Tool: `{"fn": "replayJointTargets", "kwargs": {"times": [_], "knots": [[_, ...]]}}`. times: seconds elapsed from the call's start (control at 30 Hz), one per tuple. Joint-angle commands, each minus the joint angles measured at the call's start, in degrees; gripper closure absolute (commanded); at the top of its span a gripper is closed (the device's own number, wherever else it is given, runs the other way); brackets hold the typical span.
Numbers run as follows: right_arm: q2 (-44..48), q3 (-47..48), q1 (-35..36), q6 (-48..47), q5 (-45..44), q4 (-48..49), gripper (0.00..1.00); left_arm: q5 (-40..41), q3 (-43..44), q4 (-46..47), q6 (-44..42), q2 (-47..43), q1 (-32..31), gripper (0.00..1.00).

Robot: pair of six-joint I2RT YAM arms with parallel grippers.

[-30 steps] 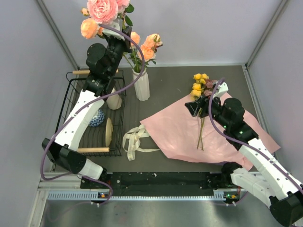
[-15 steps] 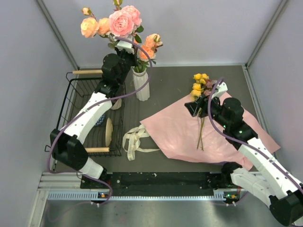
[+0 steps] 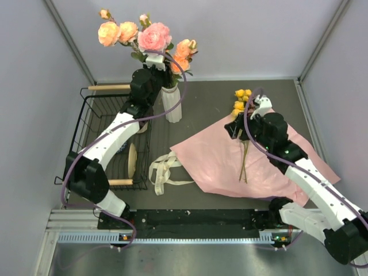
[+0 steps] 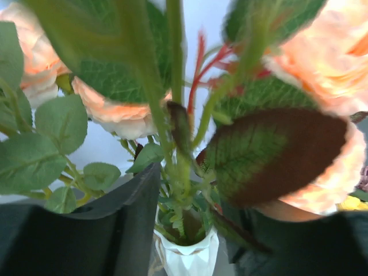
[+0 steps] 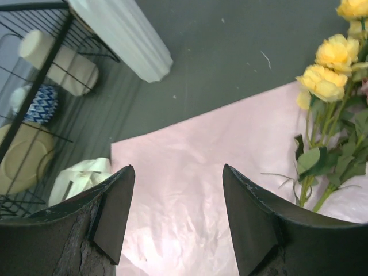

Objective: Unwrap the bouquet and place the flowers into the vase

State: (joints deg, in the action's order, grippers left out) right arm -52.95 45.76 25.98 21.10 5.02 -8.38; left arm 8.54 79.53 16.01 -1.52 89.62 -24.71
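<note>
The white ribbed vase (image 3: 171, 106) stands right of the basket. It holds pink and peach flowers (image 3: 152, 35). My left gripper (image 3: 160, 68) is just above its scalloped rim (image 4: 187, 256), open, with green stems (image 4: 175, 115) standing loose between the jaws. The bouquet lies unwrapped. Its pink paper (image 3: 213, 161) is spread flat, and yellow and mauve roses (image 3: 240, 100) lie on its far edge. The cream ribbon (image 3: 164, 169) lies left of the paper. My right gripper (image 3: 233, 129) hovers open over the paper (image 5: 190, 149). The yellow roses (image 5: 330, 57) are to its right.
A black wire basket (image 3: 86, 115) at the left holds a beige cup (image 5: 57, 60), a blue-patterned bowl (image 5: 41, 103) and a wooden plate (image 3: 132, 161). Grey walls close in on three sides. The right arm lies across the paper's right half.
My left arm came down with the pink and peach roses, set their stems into the vase, and its jaws opened. The right gripper shifted slightly toward the yellow roses.
</note>
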Motion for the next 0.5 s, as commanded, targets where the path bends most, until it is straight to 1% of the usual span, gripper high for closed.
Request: {"fn": "replayJointTargets", "kwargs": {"times": [0.0, 0.1, 0.2, 0.33, 0.47], "knots": [[-5.2, 4.9, 0.2, 1.0, -4.8, -5.7, 0.37, 2.0, 1.5, -2.1, 3.4, -3.5, 0.3, 0.43], [-8.4, 5.9, -0.2, 2.4, -4.8, -7.0, 0.37, 0.3, 2.0, -4.5, 4.3, -5.1, 0.3, 0.41], [-9.6, 6.5, -0.9, 3.4, -4.8, -8.2, 0.37, -0.5, 2.0, -6.4, 5.6, -7.1, 0.4, 0.39], [-12.2, 7.3, -3.4, 4.6, -6.6, -10.7, 0.37, -2.4, 2.3, -8.9, 9.2, -9.3, 0.3, 0.36], [-14.3, 7.8, -7.5, 5.6, -6.9, -14.1, 0.37, -6.8, 3.5, -12.6, 13.1, -10.3, 0.3, 0.35]]}}
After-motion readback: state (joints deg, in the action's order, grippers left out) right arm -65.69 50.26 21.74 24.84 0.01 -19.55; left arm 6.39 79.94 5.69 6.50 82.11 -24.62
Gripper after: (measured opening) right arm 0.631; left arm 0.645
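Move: The vase stands just beyond the left hand, about 3 cm ahead and 2 cm to its right, its middle some 20 cm below; the mug in the rack is roughly 13 cm left of that hand and level with it. From the right hand, the yellow and purple flowers left on the pink paper lie about 6 cm ahead, 9 cm right and 21 cm below, and the ribbon some 8 cm back and 22 cm left. The pink flowers' stems, already down in the vase mouth, come free as the left fingers go on opening wide; that hand dips slightly, then draws back about 4 cm and rises. Meanwhile the open, empty right hand sinks some 7.5 cm towards the yellow and purple flowers, easing right and a little forward, tipping down nearly 20 degrees and turning slightly clockwise. ##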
